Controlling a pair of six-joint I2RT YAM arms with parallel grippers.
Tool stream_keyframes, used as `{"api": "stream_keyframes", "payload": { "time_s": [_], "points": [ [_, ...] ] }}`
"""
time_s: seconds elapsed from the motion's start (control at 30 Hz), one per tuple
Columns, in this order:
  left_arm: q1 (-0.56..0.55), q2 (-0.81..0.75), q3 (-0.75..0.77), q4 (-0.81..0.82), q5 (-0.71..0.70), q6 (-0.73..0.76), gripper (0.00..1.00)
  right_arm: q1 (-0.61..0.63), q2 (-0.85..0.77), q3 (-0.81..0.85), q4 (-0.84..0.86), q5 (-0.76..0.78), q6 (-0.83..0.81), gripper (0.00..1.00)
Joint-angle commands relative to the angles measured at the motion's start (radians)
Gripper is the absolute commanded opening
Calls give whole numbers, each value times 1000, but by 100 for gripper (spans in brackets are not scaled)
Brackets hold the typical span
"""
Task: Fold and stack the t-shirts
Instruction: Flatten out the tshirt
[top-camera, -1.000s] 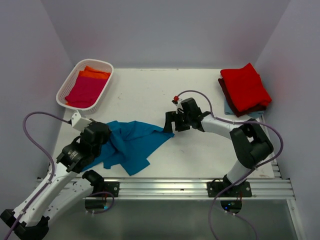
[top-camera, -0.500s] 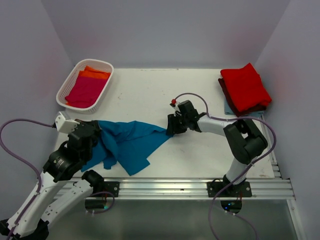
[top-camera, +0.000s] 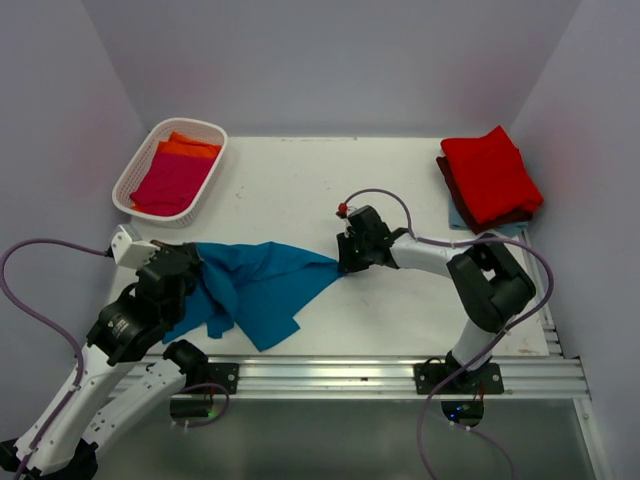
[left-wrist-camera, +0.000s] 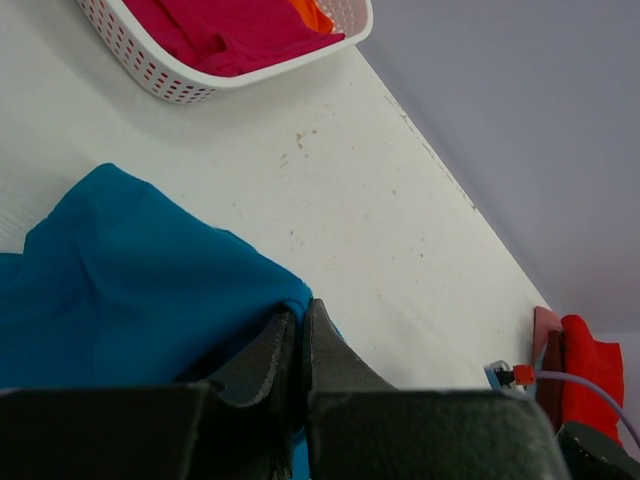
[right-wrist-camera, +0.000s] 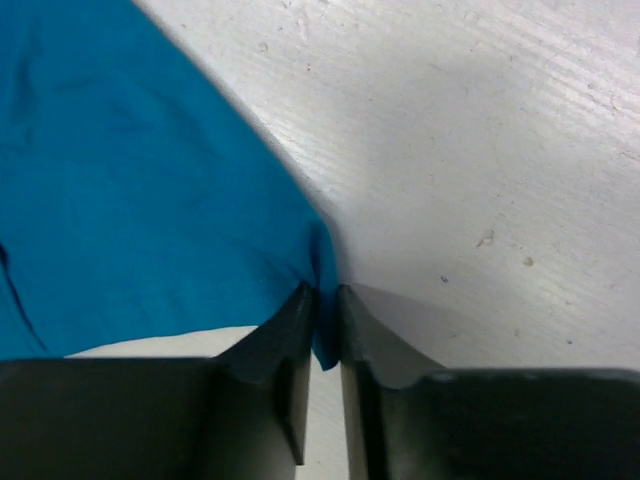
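A teal blue t-shirt (top-camera: 262, 285) lies spread and wrinkled on the white table (top-camera: 300, 190) near its front edge. My left gripper (top-camera: 190, 262) is shut on the shirt's left edge; in the left wrist view the cloth (left-wrist-camera: 130, 270) is pinched at the fingertips of that gripper (left-wrist-camera: 298, 310). My right gripper (top-camera: 342, 262) sits low at the shirt's right corner. In the right wrist view that gripper (right-wrist-camera: 326, 295) has its jaws closed on the pointed tip of the teal cloth (right-wrist-camera: 150, 200). The shirt stretches between the two grippers.
A white lattice basket (top-camera: 190, 124) at the back left holds a magenta shirt (top-camera: 168, 180) and an orange one (top-camera: 190, 147). At the back right a folded red shirt (top-camera: 490, 172) tops a maroon one (top-camera: 450, 185) and a light blue one (top-camera: 458, 218).
My right gripper came down onto the shirt's right corner and closed on it. My left arm drew back to the left with the shirt's edge in its grip.
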Motion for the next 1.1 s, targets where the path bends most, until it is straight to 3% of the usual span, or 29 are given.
{"api": "stream_keyframes", "payload": {
  "time_s": [0.0, 0.03, 0.07, 0.1, 0.2, 0.47, 0.7, 0.77, 0.8, 0.87, 0.9, 1.0, 1.07],
  "points": [
    [2, 4, -18, 17, -34, -2, 0, 9, -22, -5, -83, 86, -11, 16],
    [2, 4, -19, 17, -34, -2, 0, 7, -21, -5, -85, 92, -9, 12],
    [1, 4, -22, 17, -34, -2, 0, 9, -19, -5, -97, 100, -6, 1],
    [2, 4, -28, 17, -40, -2, 0, 7, -21, -2, -103, 109, -1, 0],
    [1, 2, -37, 10, -48, -5, 0, 9, -53, 9, -166, 190, 5, 0],
    [2, 16, -113, -15, -83, -42, 0, -33, -228, 53, -442, 669, 92, 0],
    [2, 79, -226, 51, -109, -39, 0, -116, -296, 59, -503, 741, 125, 0],
    [2, 117, -276, 182, -68, 90, 1, -119, -283, 62, -500, 734, 123, 0],
    [2, 132, -292, 242, -13, 142, 5, -119, -280, 64, -496, 726, 124, 0],
    [2, 180, -315, 366, 39, 261, 24, -117, -274, 62, -479, 709, 123, 0],
    [1, 207, -324, 499, 149, 409, 42, -119, -271, 62, -465, 691, 123, 0],
    [1, 231, -335, 650, 381, 560, 65, -117, -254, 58, -448, 672, 118, 0],
    [-1, 237, -331, 669, 467, 581, 65, -117, -239, 55, -439, 666, 118, 0]
  ]
}}
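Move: The blue t-shirt's right corner is right between the right hand's fingers, about 1 cm below their middle; the red shirt stack stands roughly 43 cm to this hand's right and 24 cm ahead. The left hand already holds the shirt's left end up: the body of the shirt lies about 15 cm to its right, 1 cm ahead and 24 cm below, the right corner some 35 cm right and 7 ahead, the laundry basket some 34 cm ahead and 12 left. The t-shirt's right corner is pinched as the right fingers finish closing, then drawn about 17 cm to the right and lifted a little, the wrist turning clockwise, and it stays held. Meanwhile the left hand lowers the shirt's left end some 13 cm, slowly then faster, opens to let go of it, and shifts right and a little forward over the cloth. ##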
